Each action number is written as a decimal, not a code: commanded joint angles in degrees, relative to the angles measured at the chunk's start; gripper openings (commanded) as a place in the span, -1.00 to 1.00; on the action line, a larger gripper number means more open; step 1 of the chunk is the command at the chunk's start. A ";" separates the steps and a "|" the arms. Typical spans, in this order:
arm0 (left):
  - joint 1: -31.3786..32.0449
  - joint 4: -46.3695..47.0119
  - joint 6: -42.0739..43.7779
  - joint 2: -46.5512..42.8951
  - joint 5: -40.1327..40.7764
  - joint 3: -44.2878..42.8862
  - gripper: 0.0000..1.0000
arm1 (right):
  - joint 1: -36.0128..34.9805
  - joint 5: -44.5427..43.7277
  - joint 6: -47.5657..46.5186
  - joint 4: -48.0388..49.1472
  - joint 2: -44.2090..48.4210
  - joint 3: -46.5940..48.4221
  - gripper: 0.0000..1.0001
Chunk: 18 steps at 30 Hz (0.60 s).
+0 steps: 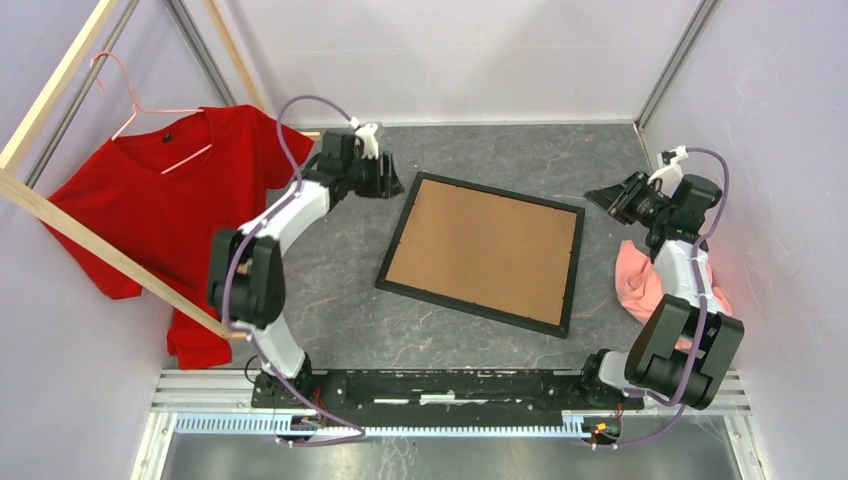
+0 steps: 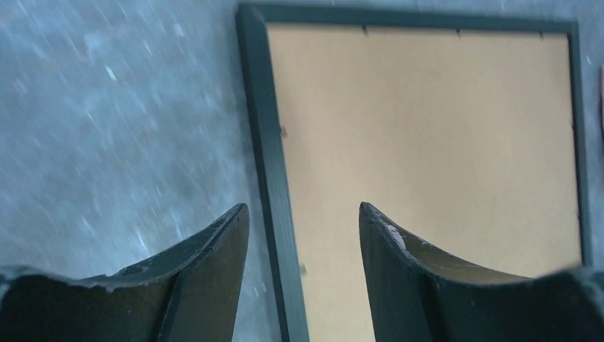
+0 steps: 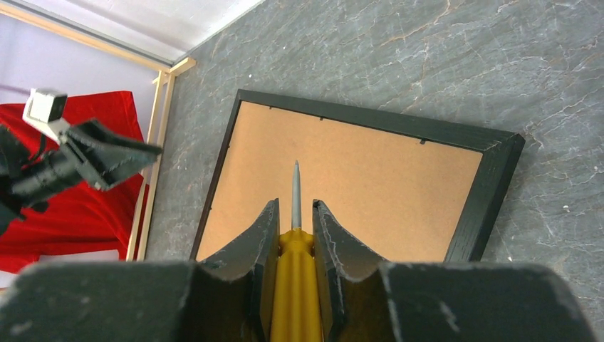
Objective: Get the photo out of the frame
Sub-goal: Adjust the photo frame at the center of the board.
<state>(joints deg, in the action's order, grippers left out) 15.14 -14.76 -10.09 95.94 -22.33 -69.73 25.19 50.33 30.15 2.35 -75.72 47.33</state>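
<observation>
The black frame (image 1: 470,309) lies face down in the middle of the table, with its brown backing board (image 1: 485,250) up. The photo is hidden under that board. My left gripper (image 1: 392,180) hovers by the frame's far left corner, open. In the left wrist view the gripper (image 2: 303,208) straddles the frame's rail (image 2: 267,142) from above, with nothing between its fingers. My right gripper (image 1: 600,197) sits off the frame's far right corner. In the right wrist view the gripper (image 3: 295,206) is shut on a yellow-handled screwdriver (image 3: 295,285) whose tip points over the backing board (image 3: 356,185).
A red T-shirt (image 1: 180,200) on a pink hanger hangs from a pale wooden rack (image 1: 90,245) at the left. A pink cloth (image 1: 645,280) lies by the right arm. Grey walls close in the table at the back and sides.
</observation>
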 commanded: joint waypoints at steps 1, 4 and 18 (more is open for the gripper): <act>0.62 3.10 -2.75 10.49 4.48 -9.67 0.29 | 0.34 0.11 -1.02 1.08 2.16 1.62 -1.00; 1.30 3.07 -2.73 16.96 5.24 -15.94 0.29 | 0.43 0.30 -1.04 0.99 2.16 1.62 -1.00; 3.94 1.86 -1.36 32.20 10.99 -30.18 0.31 | 0.54 0.39 -1.35 0.81 1.85 1.71 -1.00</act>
<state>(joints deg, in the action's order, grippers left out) 18.96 -14.02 -10.39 126.69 -14.41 -96.60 25.41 50.37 29.80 2.07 -75.37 47.33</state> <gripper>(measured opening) 0.653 0.247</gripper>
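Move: Some 12 cm ahead of the empty left hand, 5 cm to its right and 11 cm below lies the photo frame's far left corner, cardboard back up. The frame's near left corner is about 16 cm back and 3 cm left of the hand; the frame's middle is 7 cm back and 18 cm right. From the right hand, the far left corner lies roughly 34 cm left, 16 cm ahead and 17 cm below. Reaching forward about 11 cm, the left hand runs out nearly level at first, then sinks some 8 cm and drifts 4 or 5 cm right, slowing over the frame's left bar just short of its far left corner. The fingers stay open, one to each side of the bar, and the wrist barely rolls; contact can't be made out. ##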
